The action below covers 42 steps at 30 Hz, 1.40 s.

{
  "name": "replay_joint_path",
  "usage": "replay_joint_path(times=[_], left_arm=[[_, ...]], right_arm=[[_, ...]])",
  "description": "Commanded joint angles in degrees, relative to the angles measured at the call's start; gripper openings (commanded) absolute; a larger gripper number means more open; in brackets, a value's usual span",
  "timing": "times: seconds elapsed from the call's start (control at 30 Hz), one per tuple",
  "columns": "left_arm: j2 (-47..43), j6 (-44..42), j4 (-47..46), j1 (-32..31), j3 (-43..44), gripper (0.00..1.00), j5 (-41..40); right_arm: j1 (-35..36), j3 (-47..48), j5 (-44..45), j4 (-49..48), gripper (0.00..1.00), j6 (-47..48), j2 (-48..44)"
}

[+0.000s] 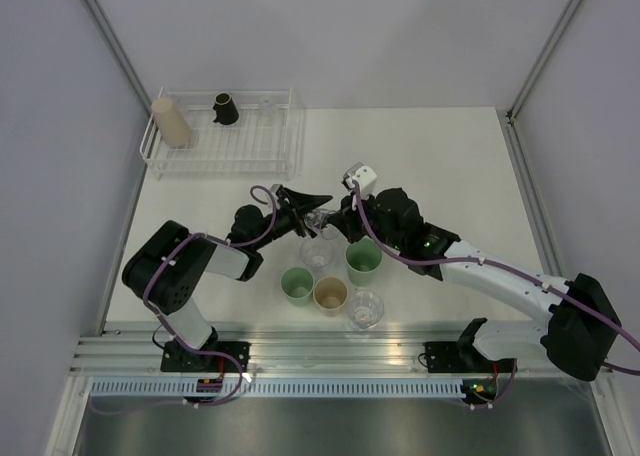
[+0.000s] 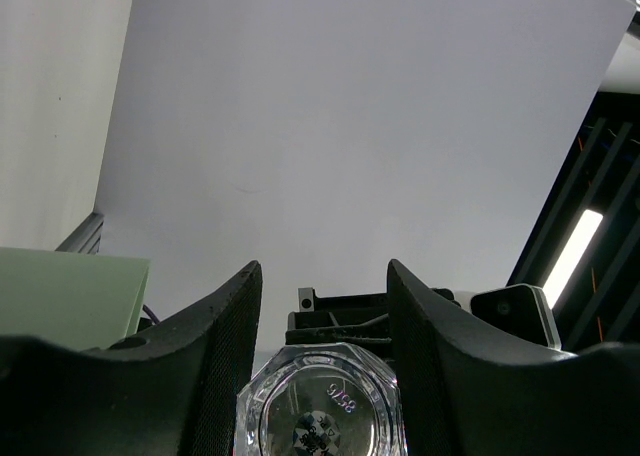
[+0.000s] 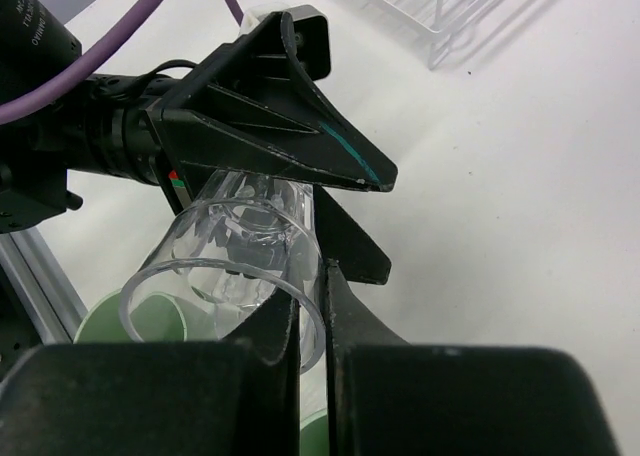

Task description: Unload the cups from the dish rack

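A clear cup point(image 1: 318, 219) hangs tilted above the table between both arms. My left gripper point(image 1: 305, 204) is shut on its faceted base point(image 2: 320, 411), one black finger point(image 2: 235, 316) on each side. My right gripper point(image 3: 312, 286) is shut on the same clear cup point(image 3: 230, 266), pinching its rim wall with one finger inside and one outside. The white dish rack point(image 1: 298, 126) stands at the back left with a tan cup point(image 1: 172, 121), a black cup point(image 1: 227, 108) and a clear cup point(image 1: 268, 104) in it.
Below the held cup, several cups stand grouped on the table: a clear one point(image 1: 318, 251), two green point(image 1: 363, 261) point(image 1: 297, 285), a tan one point(image 1: 330, 294) and another clear one point(image 1: 366, 308). The rack's corner point(image 3: 450, 6) shows in the right wrist view.
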<state>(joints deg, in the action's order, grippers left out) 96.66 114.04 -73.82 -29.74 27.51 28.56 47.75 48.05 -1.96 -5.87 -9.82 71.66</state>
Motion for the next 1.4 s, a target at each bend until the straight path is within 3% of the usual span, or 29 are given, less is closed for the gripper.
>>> replay_joint_path(times=[0.0, 0.07, 0.13, 0.17, 0.27, 0.47, 0.57, 0.7, 0.8, 0.9, 1.03, 1.1, 1.17, 1.2, 1.27, 1.37], left_arm=[[-2.0, 0.3, -21.1, -1.5, 1.8, 0.02, -0.8], [-1.6, 0.7, -21.1, -1.5, 2.3, 0.12, -0.3], [-1.1, 0.7, -21.2, -1.4, 3.2, 0.39, -0.2], [-1.0, 0.6, -21.3, -1.4, 3.5, 0.61, -0.4], [-0.4, 0.4, -21.3, -1.4, 4.7, 1.0, -1.0], [0.9, -0.1, -21.4, -0.3, 8.2, 1.0, -0.7], [1.1, -1.4, -21.3, 3.4, 9.9, 1.0, 0.8], [-1.5, -5.6, -21.2, 9.7, 11.9, 1.0, 4.4], [-3.5, -9.5, -19.1, 12.9, 11.8, 1.0, 8.9], [-7.5, -16.1, -11.5, 14.1, 9.7, 1.0, 13.0], [-14.6, -28.5, 4.0, 14.7, 7.7, 1.0, 17.1], [-20.4, -40.7, 20.3, 14.7, 8.6, 1.0, 17.8], [-27.4, -50.0, 39.9, 14.5, 10.5, 1.0, 14.8], [-29.4, -57.6, 45.9, 14.5, 11.2, 1.0, 13.1], [-33.4, -63.1, 57.2, 14.4, 12.2, 1.0, 9.1], [-38.7, -70.0, 64.8, 14.4, 12.7, 1.0, 5.9]], right_arm=[[1.5, 2.0, -2.4, -4.8, 0.01, -2.0, 0.2], [1.5, 1.3, -1.6, -4.8, 0.01, -2.1, -0.8], [1.5, 0.8, -1.0, -4.7, 0.01, -2.0, -2.0], [1.5, 0.3, -0.7, -4.6, 0.01, -1.9, -2.5], [1.5, -0.3, 0.3, -4.2, 0.01, -1.7, -4.4], [1.5, -0.2, 4.1, -2.0, 0.01, -1.2, -7.1], [1.5, 2.0, 12.0, 3.2, 0.01, -1.8, -8.5], [0.8, 9.0, 27.6, 20.7, 0.01, -5.9, -6.5], [-4.1, 18.2, 26.0, 34.7, 0.01, -6.8, 0.0], [-9.8, 24.3, 21.3, 41.0, 0.01, -6.3, 4.1], [-17.9, 32.9, 11.4, 49.1, 0.01, -3.5, 11.4], [-18.6, 38.4, 10.2, 54.3, 0.01, -1.7, 16.6], [-18.6, 40.5, 8.7, 55.5, 0.01, -0.6, 19.0], [-18.7, 40.9, 6.5, 55.6, 0.01, 0.0, 20.9], [-18.6, 41.7, 5.2, 56.5, 0.01, 0.2, 22.8], [-18.7, 41.5, 2.4, 57.2, 0.01, 1.4, 26.2]])
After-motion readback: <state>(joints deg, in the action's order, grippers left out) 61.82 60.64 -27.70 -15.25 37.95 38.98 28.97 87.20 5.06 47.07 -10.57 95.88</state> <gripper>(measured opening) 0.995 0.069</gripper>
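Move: The right hand pinches the held clear cup's rim; open table for it lies about 7 cm ahead, 10 to the right and 14 below. Of this hand, the large green cup stands roughly 7 cm back and 6 right, the standing clear cup 5 back and 6 left, both some 14 below. The left hand still grips the held cup's base; from it the black mug in the dish rack lies about 38 cm ahead, 29 left and 12 below. The left fingers spread and let go of the clear cup's base while the right keeps its pinch on the rim, lifts about 4 cm, then carries the cup right and forward, about 15 cm overall, sinking late as the wrist tips down and turns clockwise. The left hand backs off up and left, swinging forward and back on the way, its wrist tipping up some 45 degrees and rolling. ##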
